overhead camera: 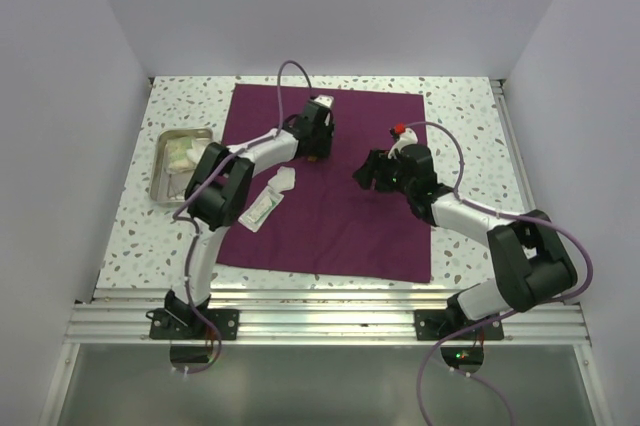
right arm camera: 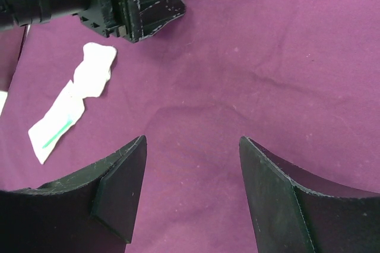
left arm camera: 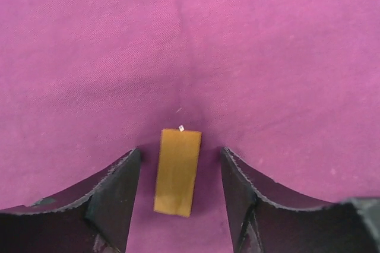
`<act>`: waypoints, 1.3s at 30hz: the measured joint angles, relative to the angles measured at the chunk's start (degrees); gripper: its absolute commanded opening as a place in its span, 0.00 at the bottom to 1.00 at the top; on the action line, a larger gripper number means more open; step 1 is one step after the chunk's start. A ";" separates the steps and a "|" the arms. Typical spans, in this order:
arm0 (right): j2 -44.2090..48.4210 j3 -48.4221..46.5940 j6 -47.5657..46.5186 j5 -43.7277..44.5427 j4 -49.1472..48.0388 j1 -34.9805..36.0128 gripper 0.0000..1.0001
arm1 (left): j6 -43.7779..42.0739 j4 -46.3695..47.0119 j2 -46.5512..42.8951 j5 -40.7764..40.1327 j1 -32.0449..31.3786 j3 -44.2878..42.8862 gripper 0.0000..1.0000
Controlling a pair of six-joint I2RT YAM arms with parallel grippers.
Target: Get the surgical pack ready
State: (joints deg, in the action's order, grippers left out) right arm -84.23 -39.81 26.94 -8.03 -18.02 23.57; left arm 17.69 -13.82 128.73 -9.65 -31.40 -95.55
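The plum-purple cloth [overhead camera: 340, 226] of the surgical pack lies spread flat on the table. My left gripper [overhead camera: 317, 151] hovers over its far middle, jaws apart. In the left wrist view a small amber rectangular strip [left arm camera: 177, 171] lies on the cloth [left arm camera: 190, 45] between the fingers of the left gripper [left arm camera: 180, 153], and neither finger touches it. My right gripper [overhead camera: 368, 176] is open over the cloth's right half, with only bare cloth [right arm camera: 267, 57] between the fingers of this right gripper [right arm camera: 192, 141]. A white gauze piece [right arm camera: 95, 69] and a flat white packet [right arm camera: 56, 125] lie on the cloth.
A shiny steel tray [overhead camera: 185, 132] stands on the speckled tabletop left of the cloth, with white gauze [overhead camera: 180, 156] inside. The gauze piece and packet [overhead camera: 266, 198] rest near the left arm's elbow. White walls enclose the table on three sides.
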 measured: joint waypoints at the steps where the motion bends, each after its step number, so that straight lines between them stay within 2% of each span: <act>1: 0.02 0.00 0.00 0.00 0.00 0.00 0.67 | -0.17 -0.44 0.39 0.07 -0.07 -0.72 0.55; 5: 0.02 0.00 0.00 0.00 0.07 0.00 0.67 | -0.74 -3.08 1.86 -0.07 -0.28 -3.69 0.47; 8: 0.02 0.00 0.00 0.02 0.09 0.00 0.67 | -0.85 -5.14 2.86 -0.24 -0.28 -5.77 0.35; 16: 0.02 0.00 -0.02 0.02 0.09 0.00 0.67 | -1.11 -8.50 4.44 -0.76 -0.28 -9.18 0.26; 18: 0.02 0.00 -0.02 0.02 0.09 0.00 0.67 | -1.07 -8.52 4.44 -0.92 -0.28 -9.18 0.17; 21: 0.02 0.00 -0.02 0.02 0.09 0.00 0.67 | -1.27 -8.57 4.39 -1.20 -0.28 -9.18 0.10; 32: 0.02 0.00 -0.04 0.00 0.09 0.00 0.67 | -1.31 -9.09 1.25 -2.80 -0.31 -6.16 0.08; 37: 0.02 0.00 -0.04 -0.02 0.09 0.00 0.67 | -1.27 -10.19 -2.36 -4.85 -0.28 -4.26 0.00; 39: 0.02 0.00 -0.04 -0.02 0.09 0.00 0.67 | -1.29 -10.45 -4.90 -5.97 -0.26 -2.89 0.00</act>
State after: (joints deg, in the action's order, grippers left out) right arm -84.20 -39.81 26.89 -8.05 -17.93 23.57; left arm 16.40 -24.27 123.83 -15.62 -31.66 -98.43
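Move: The left hand is already down at the orange packet, which lies on the cloth between its open fingertips, right at the hand point and about 1 cm below. From that hand the white gauze lies some 7 cm left and 7 cm back, the white pouch about 12 cm left and 15 cm back, and the metal tray about 30 cm left and 4 cm back. For the idle right hand the packet is roughly 11 cm ahead, 11 cm left and 9 cm below. Staying low over the cloth with barely a centimetre of drift, the left hand closes its fingers from a bit over half open to nearly shut across the orange packet, to pinch it. It then rises about 4 cm, gathering speed, while easing some 2.5 cm left towards the tray side and a little back, and the fingers finish closing on nothing as they leave the packet. ##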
